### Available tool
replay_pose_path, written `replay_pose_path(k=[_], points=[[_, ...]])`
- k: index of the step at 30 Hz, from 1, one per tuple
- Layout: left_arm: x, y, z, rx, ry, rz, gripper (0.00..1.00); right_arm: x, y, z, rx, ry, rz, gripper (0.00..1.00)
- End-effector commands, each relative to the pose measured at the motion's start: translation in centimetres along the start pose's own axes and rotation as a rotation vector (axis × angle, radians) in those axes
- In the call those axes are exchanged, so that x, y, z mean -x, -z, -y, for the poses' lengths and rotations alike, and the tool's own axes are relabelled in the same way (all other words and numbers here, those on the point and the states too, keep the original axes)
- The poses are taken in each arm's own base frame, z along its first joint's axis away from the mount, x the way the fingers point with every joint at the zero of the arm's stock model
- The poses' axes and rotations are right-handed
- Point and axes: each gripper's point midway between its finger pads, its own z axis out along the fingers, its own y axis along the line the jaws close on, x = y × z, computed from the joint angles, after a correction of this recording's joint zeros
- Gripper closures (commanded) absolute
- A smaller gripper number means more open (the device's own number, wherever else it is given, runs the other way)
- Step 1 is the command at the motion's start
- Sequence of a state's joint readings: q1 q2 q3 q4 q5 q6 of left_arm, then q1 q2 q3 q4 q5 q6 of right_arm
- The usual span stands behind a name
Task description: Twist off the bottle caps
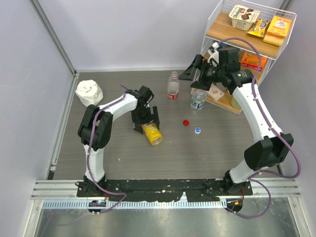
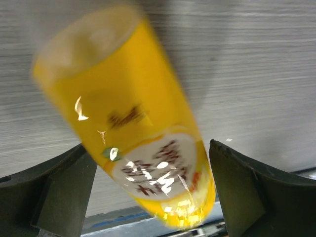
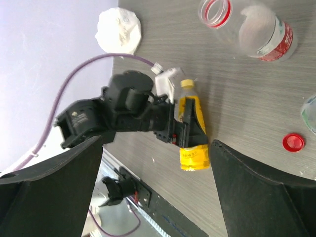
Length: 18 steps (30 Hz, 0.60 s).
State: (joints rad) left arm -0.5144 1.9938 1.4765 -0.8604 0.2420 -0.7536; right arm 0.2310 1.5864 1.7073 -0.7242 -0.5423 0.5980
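Note:
The yellow bottle [image 1: 154, 135] lies on its side on the table. My left gripper [image 1: 147, 123] stands open around it, one finger on each side, and a thin gap shows at the right finger [image 2: 247, 192]. The bottle [image 2: 133, 128] looks blurred in the left wrist view. Its yellow cap [image 3: 186, 84] is on its neck. The tall clear bottle [image 1: 173, 86] with a red label stands with an open mouth, and so does the small clear bottle [image 1: 198, 100]. A red cap [image 1: 186, 122] and a pale cap [image 1: 197, 131] lie loose on the table. My right gripper [image 1: 193, 69] hangs open and empty, high above.
A white crumpled wad [image 1: 89, 92] sits at the back left. A wire shelf [image 1: 289, 37] with snack boxes stands at the back right, behind the right arm. Grey walls close in the left and far sides. A metal rail [image 1: 163, 190] runs along the near edge.

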Motion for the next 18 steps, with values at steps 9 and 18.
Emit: replay_pose_path(k=[9,18], points=[[-2.8,0.4,-2.4,0.233,-0.303,0.009,0.05,2.6,3.9,0.5,0.194,-0.358,0.180,0.07],[-5.0,1.3,-5.5,0.277,-0.321,0.045,0.04,1.8,4.0,0.9,0.151,-0.360,0.118,0.07]])
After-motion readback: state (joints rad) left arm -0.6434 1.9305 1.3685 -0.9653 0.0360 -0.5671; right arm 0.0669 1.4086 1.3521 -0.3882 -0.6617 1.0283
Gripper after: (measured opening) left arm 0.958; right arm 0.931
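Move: The yellow bottle lies on its side between the left gripper's open fingers, cap end forward and a little left; its middle is about 2 cm ahead of that hand, 1 cm left and 2 cm below. From the same hand, the red cap is some 17 cm right and 3 cm ahead, the red-label bottle 11 cm right and 16 cm ahead. From the right hand, the yellow bottle is roughly 20 cm left, 6 cm back and 29 cm below. Keep the left fingers wide open astride the yellow bottle and draw them back about 5 cm towards its base, easing left and sinking a little, while the wrist turns clockwise some 15 degrees and straightens to point down, pushing the bottle's lower end round to the left. Shift the open right gripper about 4 cm right, turning its wrist clockwise and raising its left side. ##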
